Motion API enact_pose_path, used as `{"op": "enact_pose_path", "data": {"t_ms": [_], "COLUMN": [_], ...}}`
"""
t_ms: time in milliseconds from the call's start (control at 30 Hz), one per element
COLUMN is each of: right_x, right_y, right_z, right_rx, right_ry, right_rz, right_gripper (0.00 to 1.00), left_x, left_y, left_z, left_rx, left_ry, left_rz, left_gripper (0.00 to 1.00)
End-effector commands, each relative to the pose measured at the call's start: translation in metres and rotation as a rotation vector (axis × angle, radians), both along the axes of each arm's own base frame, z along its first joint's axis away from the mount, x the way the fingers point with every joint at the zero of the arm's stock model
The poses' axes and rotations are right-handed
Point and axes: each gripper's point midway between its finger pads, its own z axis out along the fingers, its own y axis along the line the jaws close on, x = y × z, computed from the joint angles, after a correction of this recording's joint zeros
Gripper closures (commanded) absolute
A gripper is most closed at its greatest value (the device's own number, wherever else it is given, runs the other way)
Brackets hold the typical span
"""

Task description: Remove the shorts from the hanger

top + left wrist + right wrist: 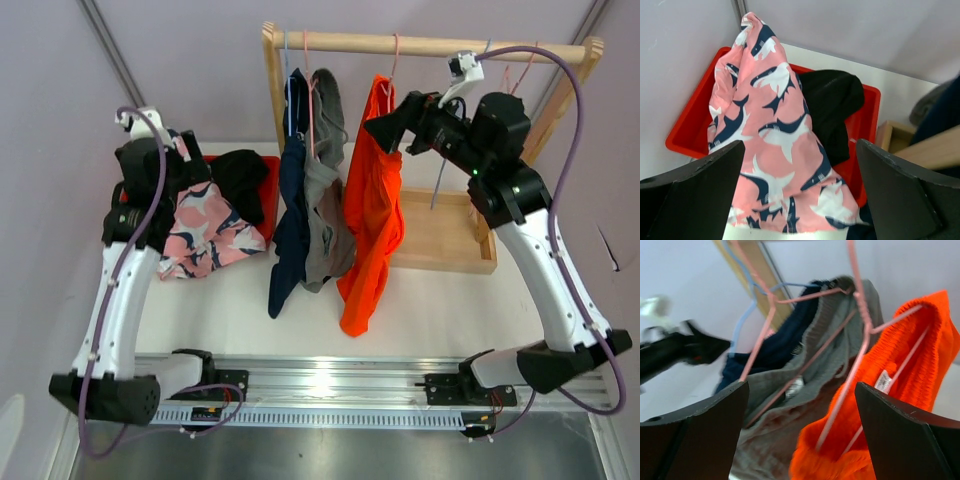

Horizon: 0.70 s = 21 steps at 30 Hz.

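The pink shorts with the navy pattern (205, 235) (775, 140) and the black shorts (240, 180) (832, 105) lie in a red bin (270, 195) (687, 135). My left gripper (180, 170) (799, 170) hovers open well above the pink pair, holding nothing. The navy shorts (290, 230) (785, 345), grey shorts (325, 220) (790, 405) and orange shorts (372, 220) (910, 360) hang on hangers from the wooden rail (430, 45). My right gripper (385, 130) (802, 410) is open at the orange waistband, with its pink wire hanger (860, 340) between the fingers.
The rack's wooden base (440, 240) sits on the white table behind the right arm. A blue hanger (747, 315) carries the navy pair. Empty hangers hang at the rail's right end (510, 75). Purple walls close in on both sides.
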Motion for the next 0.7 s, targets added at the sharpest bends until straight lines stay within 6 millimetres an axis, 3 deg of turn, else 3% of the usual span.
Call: {"op": "enact_pose_path", "data": {"t_ms": [0,100,200,233,300,333,367,533,667], "right_x": [0.006,0.02,0.028,0.03,0.035,0.036,0.037,0.043,0.044], "right_y": [-0.006,-0.003,-0.001,0.002,0.005,0.008,0.01,0.018,0.018], "right_z": [0.036,0.029,0.024,0.019,0.012,0.008,0.006,-0.009,-0.013], "right_rx": [0.004,-0.008,-0.006,-0.004,-0.009,-0.006,-0.006,-0.021,-0.025], "right_ry": [-0.119,-0.101,-0.09,-0.079,-0.063,-0.051,-0.045,-0.005,0.012], "right_rz": [-0.058,-0.082,-0.1,-0.098,-0.102,-0.098,-0.096,-0.092,-0.103], "right_gripper": [0.06,0.08,0.16,0.26,0.35,0.47,0.51,0.61,0.59], "left_x": [-0.019,-0.041,-0.055,-0.058,-0.065,-0.066,-0.069,-0.068,-0.07], "left_y": [-0.017,-0.019,-0.021,-0.022,-0.029,-0.031,-0.033,-0.042,-0.054], "left_z": [-0.003,-0.002,-0.007,-0.007,-0.012,-0.012,-0.009,-0.008,0.0], "left_rx": [-0.034,-0.035,-0.036,-0.035,-0.041,-0.045,-0.042,-0.034,-0.045], "left_ry": [-0.05,-0.077,-0.076,-0.08,-0.08,-0.084,-0.095,-0.095,-0.118], "left_rz": [-0.071,-0.091,-0.115,-0.125,-0.164,-0.178,-0.191,-0.238,-0.284], "left_gripper": [0.01,0.01,0.01,0.01,0.01,0.01,0.01,0.01,0.01]}}
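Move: The pink hanger holding the orange shorts is just off the right fingertips, about 6 cm ahead, 3 cm left and 2 cm lower, with the orange shorts' middle some 4 cm ahead, 2 cm left and 17 cm below the hand. The grey shorts hang about 5 cm ahead, 12 cm left and 15 cm down. From the empty left hand, the orange shorts' hanger lies roughly 40 cm right, 3 cm farther out and 12 cm higher. Around the orange shorts' pink hanger the right fingers close from nearly wide to under half open, a gap still showing between the pads, as the hand eases about 5 cm forward, 3 cm down and slightly left. The open left hand draws back some 7 cm from the red bin, edging 4 cm right and turning about 10 degrees clockwise. ##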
